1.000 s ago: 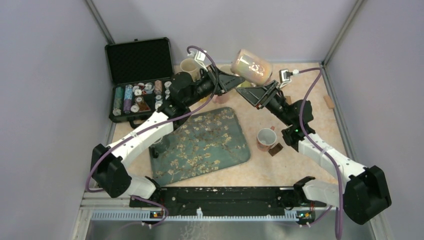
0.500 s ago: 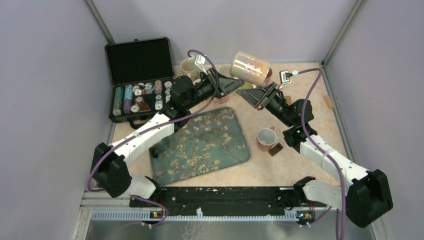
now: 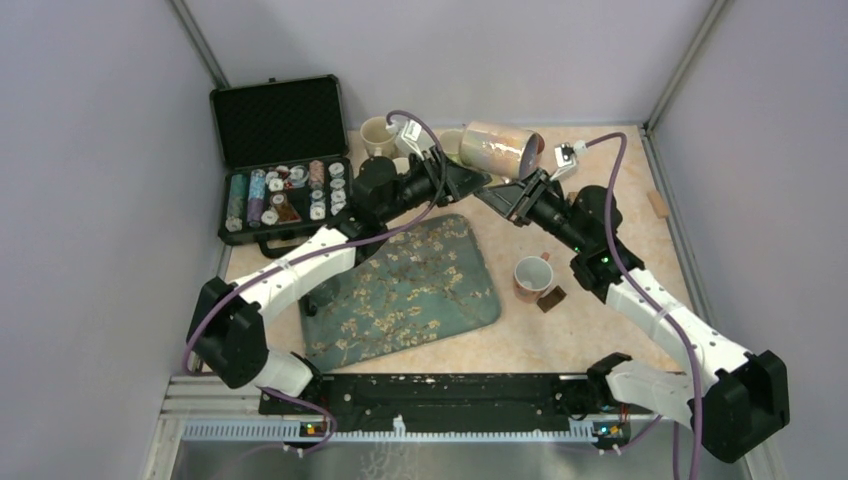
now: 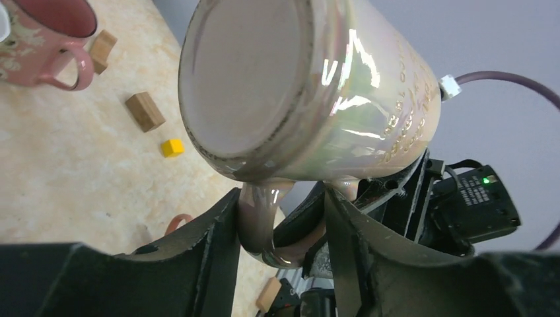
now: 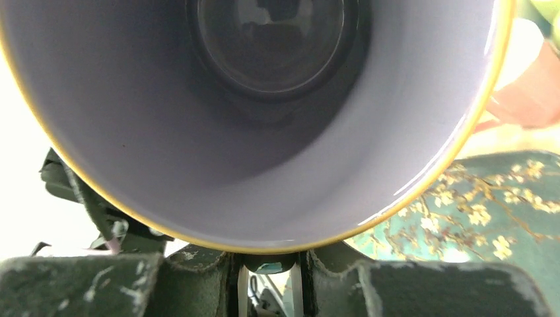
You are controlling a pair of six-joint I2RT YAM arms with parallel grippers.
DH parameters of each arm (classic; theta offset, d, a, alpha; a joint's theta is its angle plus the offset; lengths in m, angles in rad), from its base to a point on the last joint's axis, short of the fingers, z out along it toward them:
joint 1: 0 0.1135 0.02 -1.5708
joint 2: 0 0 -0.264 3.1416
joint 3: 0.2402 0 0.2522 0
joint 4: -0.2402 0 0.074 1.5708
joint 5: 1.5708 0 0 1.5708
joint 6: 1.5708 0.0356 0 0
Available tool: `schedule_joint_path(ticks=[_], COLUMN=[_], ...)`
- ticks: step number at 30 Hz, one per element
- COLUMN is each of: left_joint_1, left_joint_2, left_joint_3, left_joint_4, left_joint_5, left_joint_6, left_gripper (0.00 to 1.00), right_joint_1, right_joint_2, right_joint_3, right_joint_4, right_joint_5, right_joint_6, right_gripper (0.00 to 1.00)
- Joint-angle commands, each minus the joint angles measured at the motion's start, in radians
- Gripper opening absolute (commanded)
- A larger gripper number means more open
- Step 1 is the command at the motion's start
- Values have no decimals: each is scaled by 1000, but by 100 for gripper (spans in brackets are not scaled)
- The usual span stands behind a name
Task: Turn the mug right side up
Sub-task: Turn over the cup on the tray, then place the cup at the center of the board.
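Observation:
A pearly, iridescent mug (image 3: 500, 150) hangs in the air over the back of the table, lying on its side with its mouth toward the right arm. In the left wrist view its flat base (image 4: 244, 79) faces the camera and its handle (image 4: 257, 218) points down. My left gripper (image 4: 280, 224) is open around that handle, with a gap on the right side. In the top view it shows as the left gripper (image 3: 470, 182). My right gripper (image 5: 269, 264) is shut on the handle under the mug's gold rim (image 5: 422, 178), and the top view shows the right gripper (image 3: 505, 195).
A floral mat (image 3: 410, 285) lies in the middle. An open black case (image 3: 280, 150) of poker chips stands at the back left. A pink mug (image 3: 530, 275) stands upright on the right beside a wooden block (image 3: 551, 298). Cream mugs (image 3: 378, 133) sit at the back.
The mug has come down and tipped further onto its side. My right gripper has shut on the handle, and my left gripper has since opened from it.

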Motion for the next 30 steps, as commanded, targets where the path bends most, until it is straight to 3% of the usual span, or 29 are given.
schedule_joint_path(ticks=[1, 14, 22, 30], left_joint_1=[-9, -10, -2, 20], left_joint_2=[-17, -57, -132, -234], left_joint_3=[21, 25, 46, 23], left_joint_4=[11, -195, -353, -473], left_joint_5=[5, -76, -133, -166], left_joint_6=[83, 246, 381, 461], left_gripper=[58, 97, 98, 98], right_joint_1=[-10, -10, -11, -12], right_joint_2=[-30, 14, 107, 298], right_joint_3=[77, 175, 266, 404], right_joint_4=[-88, -332, -490, -623], right_joint_5=[143, 270, 341, 381], right_joint_6=[-115, -247, -340, -466], right_gripper=[0, 0, 0, 0])
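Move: The iridescent mug, on its side in the air, is held by its handle in the right fingers, its middle about 6 cm ahead of that hand. Clear table for it lies about 14 ahead, 3 right and some 26 below. From the same hand the pink mug stands 14 ahead and 8 left, the lime mug 19 ahead and 4 right. The left fingers, already loosening, straddle the handle too, with the mug's middle some 5 cm ahead and 2 right. The mug, held by its handle, is carried down about 12 cm by the right hand, and some 5 cm forward and 5 to the right, while that wrist turns about 40 degrees to dip its fingertips and bring the mouth up. The left fingers spread wide and come off the handle; the left hand sinks about 5 cm, then draws off leftward, tipping downward. ##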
